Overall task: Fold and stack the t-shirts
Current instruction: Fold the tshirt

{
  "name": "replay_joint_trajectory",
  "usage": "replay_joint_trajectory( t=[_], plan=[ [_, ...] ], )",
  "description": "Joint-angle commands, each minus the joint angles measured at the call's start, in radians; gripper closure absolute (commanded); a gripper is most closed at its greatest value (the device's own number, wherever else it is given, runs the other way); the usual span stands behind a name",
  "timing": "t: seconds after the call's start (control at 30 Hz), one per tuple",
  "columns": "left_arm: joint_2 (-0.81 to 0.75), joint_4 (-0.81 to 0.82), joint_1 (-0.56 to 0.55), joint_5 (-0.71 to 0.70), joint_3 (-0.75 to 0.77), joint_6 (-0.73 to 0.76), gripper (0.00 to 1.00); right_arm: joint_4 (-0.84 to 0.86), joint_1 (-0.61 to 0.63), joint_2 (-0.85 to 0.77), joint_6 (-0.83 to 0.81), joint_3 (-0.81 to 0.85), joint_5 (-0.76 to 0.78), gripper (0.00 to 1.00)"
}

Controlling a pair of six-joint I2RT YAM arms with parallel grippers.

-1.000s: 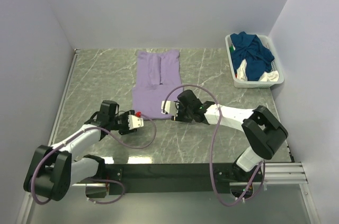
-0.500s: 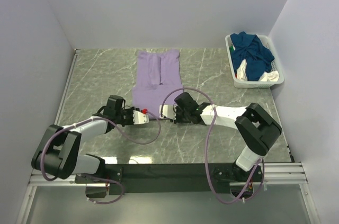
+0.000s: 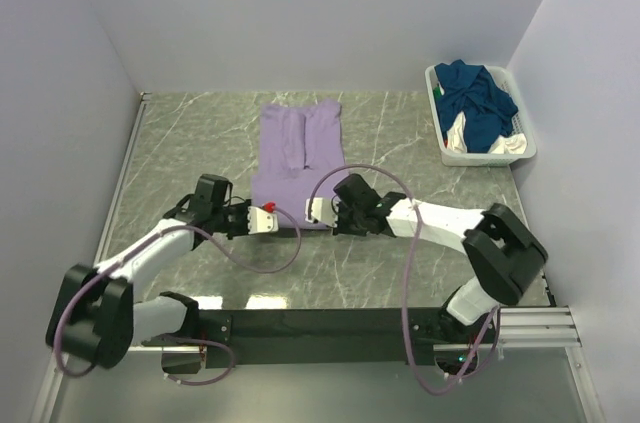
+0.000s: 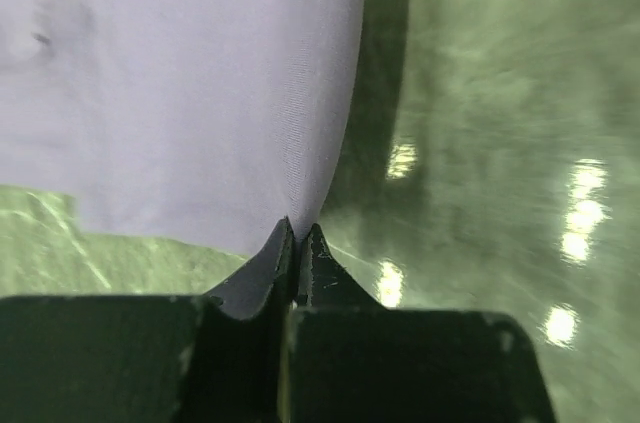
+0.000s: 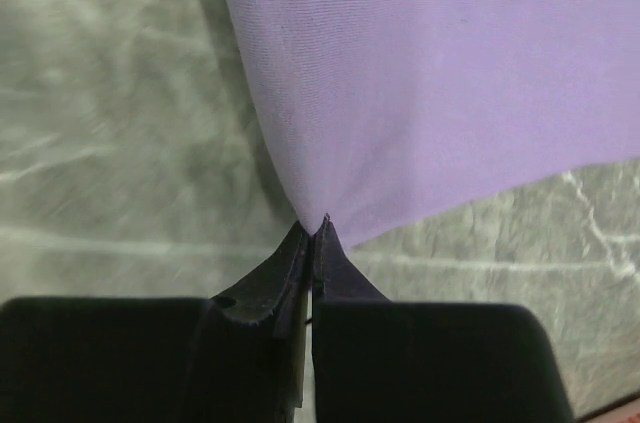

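Observation:
A pale lilac t-shirt [image 3: 298, 148] lies lengthwise on the marble table, sleeves folded in, its hem toward me. My left gripper [image 3: 275, 216] is shut on the hem's near left corner; in the left wrist view the cloth [image 4: 200, 83] rises from the pinched tips [image 4: 298, 233]. My right gripper [image 3: 308, 211] is shut on the near right corner, where the lilac cloth [image 5: 440, 73] pulls to a point between the tips [image 5: 318, 226]. Dark teal-blue and white t-shirts [image 3: 476, 103] are heaped in the basket.
A white plastic basket [image 3: 439, 128] stands at the back right against the wall. Walls close in the table [image 3: 200, 143] on the left, back and right. Purple cables loop from both arms over the near table. The black mounting rail [image 3: 330, 326] runs along the front edge.
Both grippers stayed at the lilac shirt's near hem corners and shut on them. The hem looks slightly drawn up and narrowed.

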Motion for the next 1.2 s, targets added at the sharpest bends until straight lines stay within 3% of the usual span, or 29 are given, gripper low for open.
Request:
replay_joint_trajectory(
  t=[0.0,0.13,0.37,0.6,0.67,0.77,0.97,1.17],
  plan=[
    [-0.118,-0.221,-0.003,0.122,0.052,0.040,0.99,-0.157,0.014,-0.123,0.079,0.032,-0.041,1.00],
    [-0.256,-0.492,-0.006,0.194,0.092,0.087,0.99,-0.282,0.075,-0.238,0.124,0.006,-0.072,1.00],
    [-0.462,-0.765,-0.009,0.283,0.136,0.096,0.99,-0.443,0.167,-0.438,0.116,-0.005,-0.106,1.00],
    [-0.621,-0.934,-0.009,0.314,0.182,0.112,1.00,-0.587,0.181,-0.504,0.065,0.053,-0.164,1.00],
    [-0.643,-0.915,-0.009,0.293,0.201,0.028,1.00,-0.613,0.181,-0.507,0.062,0.084,-0.164,1.00],
    [-0.609,-0.882,-0.009,0.276,0.239,-0.044,1.00,-0.586,0.174,-0.511,0.047,0.113,-0.116,1.00],
    [-0.470,-0.702,0.013,0.254,0.331,-0.157,1.00,-0.546,0.042,-0.410,-0.043,0.218,-0.136,1.00],
    [-0.173,-0.625,0.223,0.380,0.475,-0.059,0.99,-0.524,-0.104,-0.213,-0.175,0.375,-0.168,1.00]
  ],
)
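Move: The t-shirt lies as a narrow strip ahead of the hands, with the corners of its near hem already pinched and just off the table. Its middle is about 14 cm ahead and 9 cm right of the left hand, some 4 cm below. From the right hand it is 14 cm ahead, 8 cm left and 2 cm below. The far edge is about 27 cm ahead of both hands, and the basket is roughly 25 cm ahead and 31 cm right of the right hand. The t-shirt is drawn towards the bases by its near hem as both hands sweep back and up together, the left about 15 cm back, the right a little less. Both then swing forward over the lying part, still rising, and finish some 14 cm higher than they began. Closed fingers keep both corners throughout; the left wrist tilts about 15 degrees. ##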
